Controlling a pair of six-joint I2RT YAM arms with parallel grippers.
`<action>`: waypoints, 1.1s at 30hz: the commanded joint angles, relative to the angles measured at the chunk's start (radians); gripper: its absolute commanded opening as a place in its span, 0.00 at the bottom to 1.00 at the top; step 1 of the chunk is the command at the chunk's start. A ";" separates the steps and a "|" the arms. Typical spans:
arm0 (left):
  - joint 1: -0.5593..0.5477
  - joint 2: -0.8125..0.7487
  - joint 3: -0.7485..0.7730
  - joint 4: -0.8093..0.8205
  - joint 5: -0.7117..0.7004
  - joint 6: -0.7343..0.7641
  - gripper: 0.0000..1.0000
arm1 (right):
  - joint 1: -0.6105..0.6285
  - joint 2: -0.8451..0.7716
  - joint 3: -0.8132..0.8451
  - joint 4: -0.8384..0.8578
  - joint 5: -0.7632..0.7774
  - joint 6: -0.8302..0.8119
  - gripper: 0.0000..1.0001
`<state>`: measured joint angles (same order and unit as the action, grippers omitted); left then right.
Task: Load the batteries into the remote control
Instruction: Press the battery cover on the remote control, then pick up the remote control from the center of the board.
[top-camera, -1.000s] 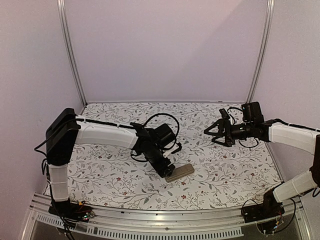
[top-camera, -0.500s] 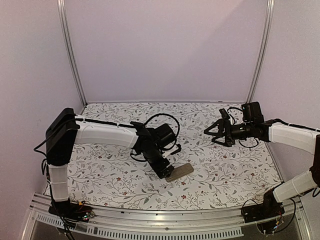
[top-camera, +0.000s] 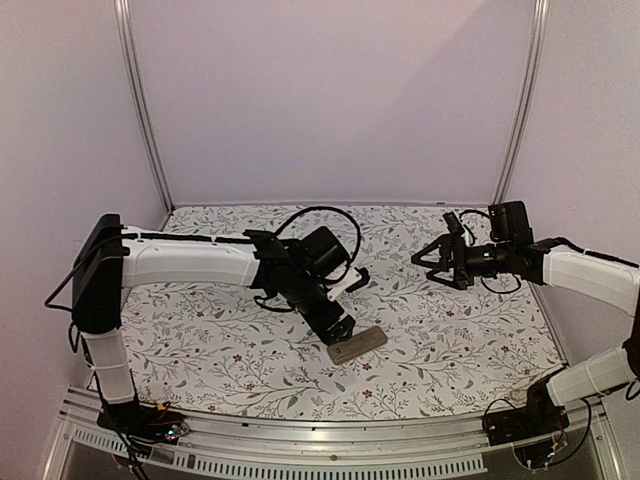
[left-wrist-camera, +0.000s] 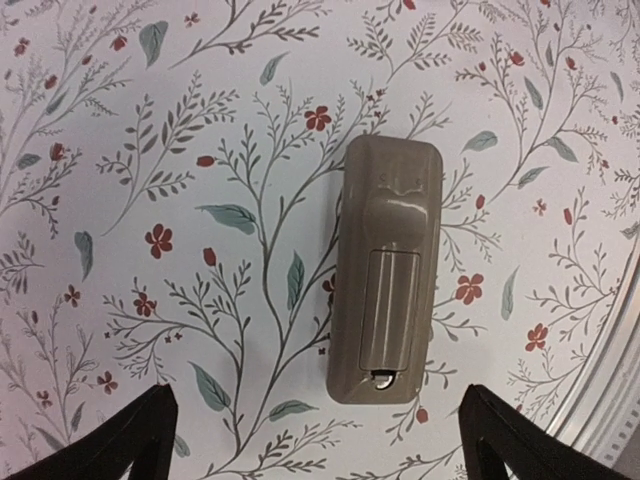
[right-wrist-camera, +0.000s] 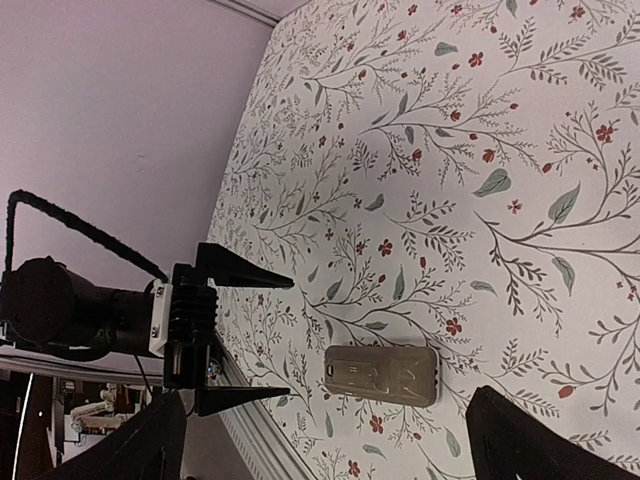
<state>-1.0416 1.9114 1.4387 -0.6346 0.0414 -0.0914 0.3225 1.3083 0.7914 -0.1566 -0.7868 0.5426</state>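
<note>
The remote control (top-camera: 358, 345) lies flat near the table's front, tan-grey back up, with its ribbed battery cover in place. In the left wrist view the remote (left-wrist-camera: 388, 270) is straight ahead, and a small metallic glint (left-wrist-camera: 381, 377) shows in the notch at the cover's end. No loose batteries show. My left gripper (top-camera: 342, 328) hovers just above the remote's left end, open and empty; its fingertips (left-wrist-camera: 140, 435) stand wide apart. My right gripper (top-camera: 428, 258) is open and empty, up in the air at the right. Its view shows the remote (right-wrist-camera: 382, 373) and the left gripper (right-wrist-camera: 290, 338).
The floral tablecloth (top-camera: 450, 330) covers the table. A metal rail (top-camera: 330, 425) runs along the front edge, close to the remote. Pale walls and two upright metal posts (top-camera: 140, 100) close off the back and sides.
My left gripper has drawn up and back off the remote's left end, and the left arm has pulled back, its elbow farther left. The remote stays where it was. The right arm has barely moved.
</note>
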 joint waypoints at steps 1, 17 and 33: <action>-0.026 0.027 -0.004 0.039 0.025 -0.017 0.99 | -0.024 -0.066 -0.005 -0.010 0.044 -0.022 0.99; -0.081 0.281 0.166 -0.037 0.013 -0.023 0.78 | -0.063 -0.177 -0.049 -0.029 0.069 -0.024 0.99; -0.047 0.192 0.144 -0.010 0.067 -0.023 0.38 | -0.071 -0.216 -0.049 -0.009 0.062 -0.032 0.99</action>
<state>-1.1095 2.1937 1.6234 -0.6640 0.0463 -0.1040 0.2581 1.1076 0.7444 -0.1730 -0.7338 0.5213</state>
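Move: The remote control lies flat below the left gripper, its middle roughly 6 cm to the gripper's right, 1 cm back and 7 cm down. Its battery cover is the nearer part, some 4 cm right, 2 cm back and 6 cm below the same gripper. From the right gripper, the remote control is about 10 cm to the left, 7 cm back and 17 cm down. Bring the open left gripper down about 7 cm, and right some 4 cm with a slight draw back, until its fingers straddle the remote control at the battery cover. Then hold that height and close to about half open, so that the pads come in against the remote's two long sides. Meanwhile lift the empty right gripper about 4 cm and ease it right, away from the remote control. ##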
